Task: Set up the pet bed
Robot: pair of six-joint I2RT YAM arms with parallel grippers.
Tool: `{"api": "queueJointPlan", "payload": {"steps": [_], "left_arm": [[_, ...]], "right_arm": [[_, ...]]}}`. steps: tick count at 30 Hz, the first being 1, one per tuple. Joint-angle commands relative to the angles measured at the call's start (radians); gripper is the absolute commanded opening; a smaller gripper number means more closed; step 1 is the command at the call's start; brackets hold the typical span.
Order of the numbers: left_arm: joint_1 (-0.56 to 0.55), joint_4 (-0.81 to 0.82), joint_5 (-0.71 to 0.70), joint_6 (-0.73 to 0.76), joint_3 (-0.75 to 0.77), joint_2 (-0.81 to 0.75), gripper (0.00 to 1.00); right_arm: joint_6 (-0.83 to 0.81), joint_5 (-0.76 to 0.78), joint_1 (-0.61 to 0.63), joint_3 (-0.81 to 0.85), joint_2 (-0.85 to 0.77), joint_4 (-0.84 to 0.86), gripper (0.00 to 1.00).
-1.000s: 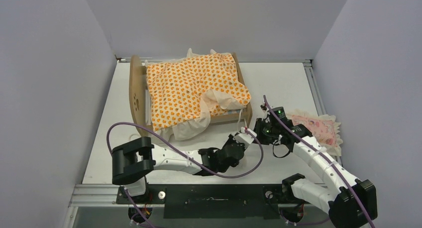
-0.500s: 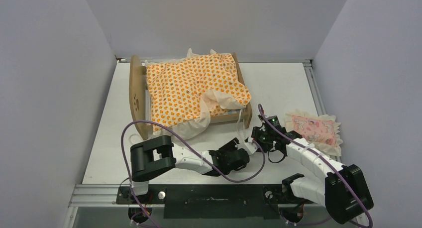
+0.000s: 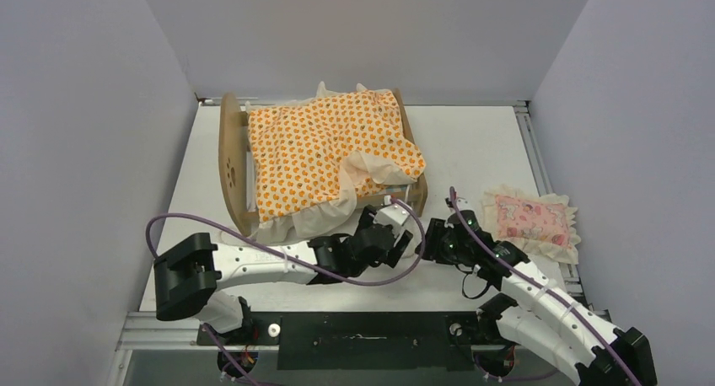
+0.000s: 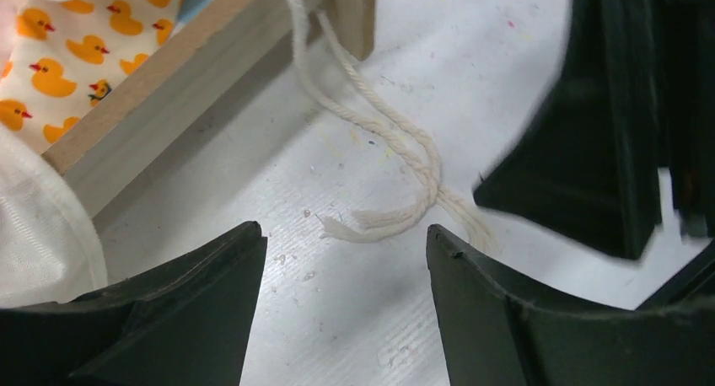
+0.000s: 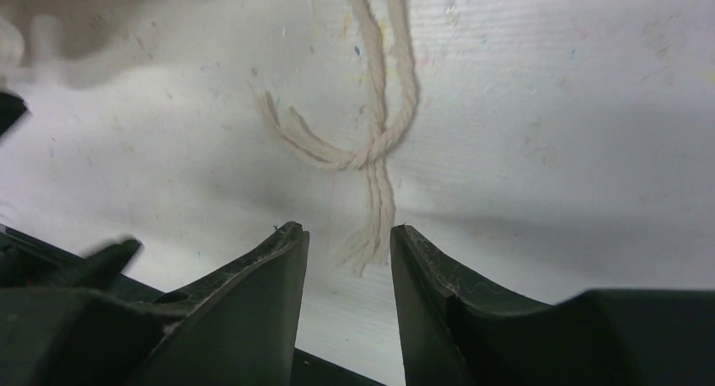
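The pet bed [image 3: 228, 163], a light plywood frame, stands at the back left of the table with an orange duck-print mattress [image 3: 320, 150] draped over it. Two white cords [image 4: 396, 142] hang from its near foot corner and lie crossed in a loose knot [image 5: 367, 157] on the table. My left gripper [image 4: 344, 234] is open just short of the cords' frayed ends, with nothing between its fingers. My right gripper [image 5: 346, 230] is open too, and one frayed end lies on the table at its fingertips. In the top view both grippers meet by the foot corner [image 3: 413, 202].
A pink frilled pillow [image 3: 527, 219] lies at the right side of the table. The bed's wooden rail [image 4: 169, 91] and white ruffle [image 4: 34, 234] are close to my left gripper. The right gripper's black finger [image 4: 590, 150] fills the right of the left wrist view.
Both grippers have gone from shut to open and let the cords drop to the table. The left gripper has moved in toward the bed's foot corner, the right one slightly down.
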Motion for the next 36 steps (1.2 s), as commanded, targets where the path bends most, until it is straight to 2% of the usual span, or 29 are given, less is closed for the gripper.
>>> {"api": "queueJointPlan", "payload": {"steps": [1,4,9,16,19,22,24,29,33,36], "left_arm": [[0.086,-0.037,0.109,-0.188,0.02,-0.012,0.68],[0.112,-0.024,0.133,-0.231,0.046,0.019,0.68],[0.142,0.002,0.127,-0.276,0.093,0.086,0.68],[0.183,0.032,0.146,-0.316,0.112,0.13,0.68],[0.19,0.054,0.147,-0.329,0.121,0.151,0.68],[0.199,0.084,0.158,-0.342,0.132,0.178,0.68],[0.201,0.101,0.152,-0.346,0.145,0.198,0.68],[0.201,0.109,0.118,-0.361,0.19,0.264,0.68],[0.197,0.121,0.145,-0.372,0.185,0.286,0.68],[0.198,0.139,0.111,-0.414,0.162,0.287,0.68]], "right_arm": [[0.114,0.103,0.111,-0.052,-0.008,0.009,0.42],[0.154,0.207,0.184,-0.069,0.008,0.013,0.42],[0.206,0.263,0.283,-0.1,0.068,0.09,0.42],[0.267,0.409,0.394,-0.098,0.196,0.095,0.41],[0.282,0.412,0.406,-0.102,0.252,0.103,0.33],[0.289,0.4,0.408,-0.097,0.259,0.075,0.15],[0.293,0.392,0.407,-0.091,0.228,0.04,0.06],[0.293,0.402,0.4,-0.05,0.136,-0.064,0.05],[0.275,0.359,0.387,-0.036,0.107,-0.076,0.05],[0.269,0.343,0.385,-0.03,0.112,-0.08,0.05]]}}
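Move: The cord's paired tail ends lie on the table some 3 cm back, 2 cm left and 7 cm below the open right hand; the cord's knot is roughly 4 cm ahead of them. For the left hand, also open, the cord's upper strand at the bed rail is about 10 cm ahead, 3 cm right and 6 cm below; the bed's corner post stands around 9 cm ahead, 5 cm right, 9 cm below. The right fingers shut on the cord's tail just below the knot, after the hand has sunk about 7 cm and come back some 4 cm while tilting about 15 degrees; still pinching the tail, it then draws a couple of centimetres right and back. Meanwhile the left hand, fingers staying open, reaches about 7 cm forward, down 5 cm and later a little right towards the cord at the rail, its fingers tipping down and swinging counter-clockwise. ##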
